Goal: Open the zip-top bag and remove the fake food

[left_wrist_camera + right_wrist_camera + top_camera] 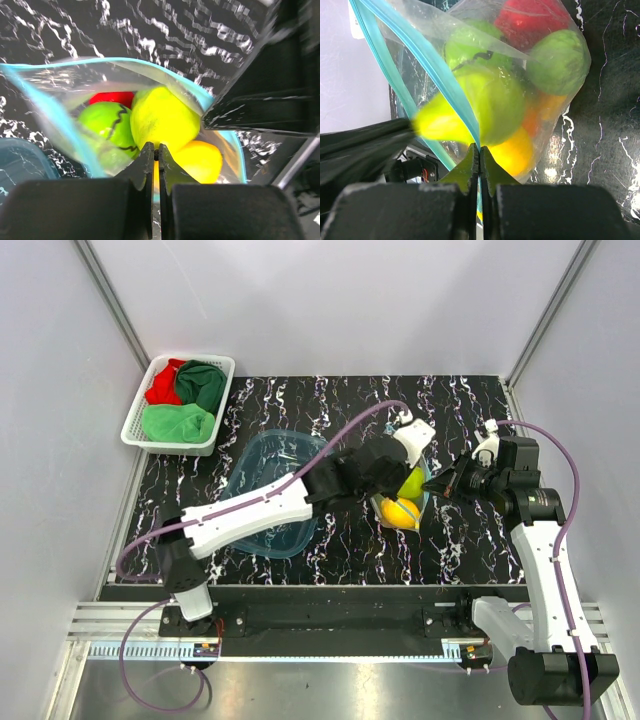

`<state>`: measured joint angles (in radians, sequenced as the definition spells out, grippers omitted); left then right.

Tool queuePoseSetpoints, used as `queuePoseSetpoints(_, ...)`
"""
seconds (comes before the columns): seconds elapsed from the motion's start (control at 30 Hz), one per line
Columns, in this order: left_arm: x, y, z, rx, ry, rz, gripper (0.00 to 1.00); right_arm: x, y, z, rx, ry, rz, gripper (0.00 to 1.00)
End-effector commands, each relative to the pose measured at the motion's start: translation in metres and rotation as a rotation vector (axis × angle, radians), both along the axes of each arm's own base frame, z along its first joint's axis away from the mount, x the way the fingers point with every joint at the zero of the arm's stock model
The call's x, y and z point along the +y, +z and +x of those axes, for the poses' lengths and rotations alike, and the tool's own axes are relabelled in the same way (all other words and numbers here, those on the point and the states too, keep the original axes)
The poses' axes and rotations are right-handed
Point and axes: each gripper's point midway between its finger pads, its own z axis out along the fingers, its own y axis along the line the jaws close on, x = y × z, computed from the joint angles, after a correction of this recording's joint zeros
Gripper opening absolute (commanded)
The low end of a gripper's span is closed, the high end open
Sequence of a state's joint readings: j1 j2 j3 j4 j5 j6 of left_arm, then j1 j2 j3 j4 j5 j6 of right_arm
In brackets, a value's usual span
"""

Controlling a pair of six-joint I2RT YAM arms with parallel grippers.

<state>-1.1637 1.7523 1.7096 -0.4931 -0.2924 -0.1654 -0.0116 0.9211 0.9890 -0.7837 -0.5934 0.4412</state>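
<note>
The zip-top bag (400, 502) lies between both arms, a clear pouch with a teal strip (427, 60), its mouth spread open (150, 65). Inside is the fake food: a red piece (112, 97), a green one (105, 122), a yellow-green one (160, 117) and a yellow one (200, 160). My left gripper (156, 149) is shut, with the tip of the yellow-green piece pinched between its fingers. Opposite it, my right gripper (479, 148) is shut on the teal strip of one lip. In the top view the left gripper (403, 483) and the right gripper (441, 485) flank the bag.
A translucent blue tub (268, 490) sits just left of the bag, under the left arm, and its corner shows in the left wrist view (20, 162). A white basket (135, 418) with red and green cloths stands at the back left.
</note>
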Motion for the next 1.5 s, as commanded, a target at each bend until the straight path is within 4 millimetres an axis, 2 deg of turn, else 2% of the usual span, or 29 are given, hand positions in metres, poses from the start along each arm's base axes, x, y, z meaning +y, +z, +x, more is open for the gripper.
queuePoseSetpoints(0.0,0.017,0.084,-0.005,-0.056,0.033,-0.178,0.00,0.000,0.009,0.000,-0.054,0.013,-0.014,0.00)
queuePoseSetpoints(0.07,0.027,0.098,-0.010,-0.061,0.036,-0.207,0.00,0.000,0.010,0.001,-0.055,0.009,-0.017,0.00)
queuePoseSetpoints(0.13,0.035,0.104,-0.014,-0.061,0.035,-0.223,0.00,0.000,0.010,0.002,-0.054,0.008,-0.018,0.00)
queuePoseSetpoints(0.17,0.044,0.116,-0.018,-0.072,0.035,-0.250,0.00,-0.001,0.009,0.002,-0.054,0.007,-0.019,0.00)
queuePoseSetpoints(0.23,0.055,0.116,-0.020,-0.077,0.044,-0.249,0.00,-0.001,0.009,0.002,-0.051,0.007,-0.021,0.00)
queuePoseSetpoints(0.27,0.067,0.127,-0.023,-0.093,0.052,-0.270,0.00,-0.001,0.008,0.002,-0.051,0.004,-0.022,0.00)
queuePoseSetpoints(0.3,0.074,0.129,-0.025,-0.102,0.057,-0.269,0.00,-0.002,0.008,0.002,-0.051,0.003,-0.023,0.00)
queuePoseSetpoints(0.33,0.082,0.119,-0.023,-0.100,0.078,-0.248,0.00,-0.002,0.009,0.002,-0.052,0.002,-0.023,0.00)
queuePoseSetpoints(0.37,0.098,0.126,-0.023,-0.117,0.113,-0.254,0.00,-0.002,0.009,0.002,-0.054,0.003,-0.023,0.00)
queuePoseSetpoints(0.4,0.106,0.122,-0.022,-0.111,0.136,-0.255,0.00,-0.001,0.010,0.002,-0.056,0.005,-0.023,0.00)
queuePoseSetpoints(0.43,0.118,0.105,-0.018,-0.094,0.172,-0.217,0.00,-0.002,0.010,0.002,-0.056,0.003,-0.024,0.00)
queuePoseSetpoints(0.5,0.144,0.098,-0.015,-0.071,0.260,-0.245,0.00,-0.002,0.009,0.002,-0.054,0.003,-0.023,0.00)
queuePoseSetpoints(0.53,0.163,0.082,-0.011,-0.061,0.315,-0.222,0.00,-0.002,0.009,0.002,-0.057,0.004,-0.024,0.00)
queuePoseSetpoints(0.63,0.194,0.059,-0.006,-0.008,0.430,-0.237,0.00,-0.001,0.009,0.002,-0.058,0.005,-0.024,0.00)
queuePoseSetpoints(0.67,0.201,0.038,-0.007,0.030,0.464,-0.225,0.00,-0.001,0.009,0.002,-0.057,0.006,-0.023,0.00)
queuePoseSetpoints(0.73,0.218,0.022,-0.005,0.057,0.526,-0.221,0.00,-0.001,0.009,0.002,-0.058,0.008,-0.020,0.00)
queuePoseSetpoints(0.77,0.224,0.000,-0.007,0.093,0.564,-0.203,0.00,-0.001,0.009,0.003,-0.058,0.008,-0.020,0.00)
queuePoseSetpoints(0.83,0.232,-0.019,-0.006,0.121,0.615,-0.196,0.00,0.000,0.010,0.003,-0.055,0.011,-0.017,0.00)
queuePoseSetpoints(0.87,0.236,-0.039,-0.009,0.149,0.633,-0.169,0.00,0.000,0.010,0.003,-0.055,0.012,-0.016,0.00)
queuePoseSetpoints(1.0,0.251,-0.080,-0.013,0.190,0.713,-0.094,0.00,0.000,0.011,0.002,-0.059,0.016,-0.015,0.00)
queuePoseSetpoints(1.1,0.261,-0.098,-0.014,0.197,0.766,-0.065,0.00,0.000,0.008,0.001,-0.054,0.014,-0.016,0.00)
queuePoseSetpoints(1.3,0.261,-0.125,-0.018,0.252,0.792,-0.025,0.00,0.001,0.008,0.000,-0.055,0.016,-0.013,0.00)
queuePoseSetpoints(1.33,0.261,-0.132,-0.021,0.267,0.792,-0.005,0.16,0.001,0.008,0.000,-0.055,0.016,-0.013,0.00)
queuePoseSetpoints(1.37,0.261,-0.135,-0.022,0.280,0.802,-0.010,0.27,0.007,0.009,-0.003,-0.058,0.042,-0.012,0.00)
queuePoseSetpoints(1.47,0.260,-0.144,-0.028,0.307,0.788,-0.013,0.46,0.008,0.010,-0.003,-0.061,0.047,-0.010,0.00)
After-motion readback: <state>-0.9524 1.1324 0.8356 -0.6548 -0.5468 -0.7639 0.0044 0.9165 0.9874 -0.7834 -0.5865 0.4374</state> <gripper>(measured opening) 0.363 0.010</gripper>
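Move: My left fingers already pinch the stem end of the yellow-green pear in the bag's mouth. The middle of the blue tray lies about 29 cm to their left, 2 cm ahead and some 20 cm lower. The rest of the bag's fruit sits some 13 cm below and 2 cm back, 3 cm left, with the big yellow fruit about 7 cm back, 2 cm left and 12 cm down. From my right hand, the tray is roughly 31 cm left, 2 cm ahead and 18 cm down. I draw the pear up about 11 cm out of the bag with my left hand, arc about 26 cm left to the blue tray, then sink well below my starting height, turning the wrist counter-clockwise. Low over the tray, my left fingers begin to part. My right hand stays put, keeping its pinch on the bag's blue zip edge. ##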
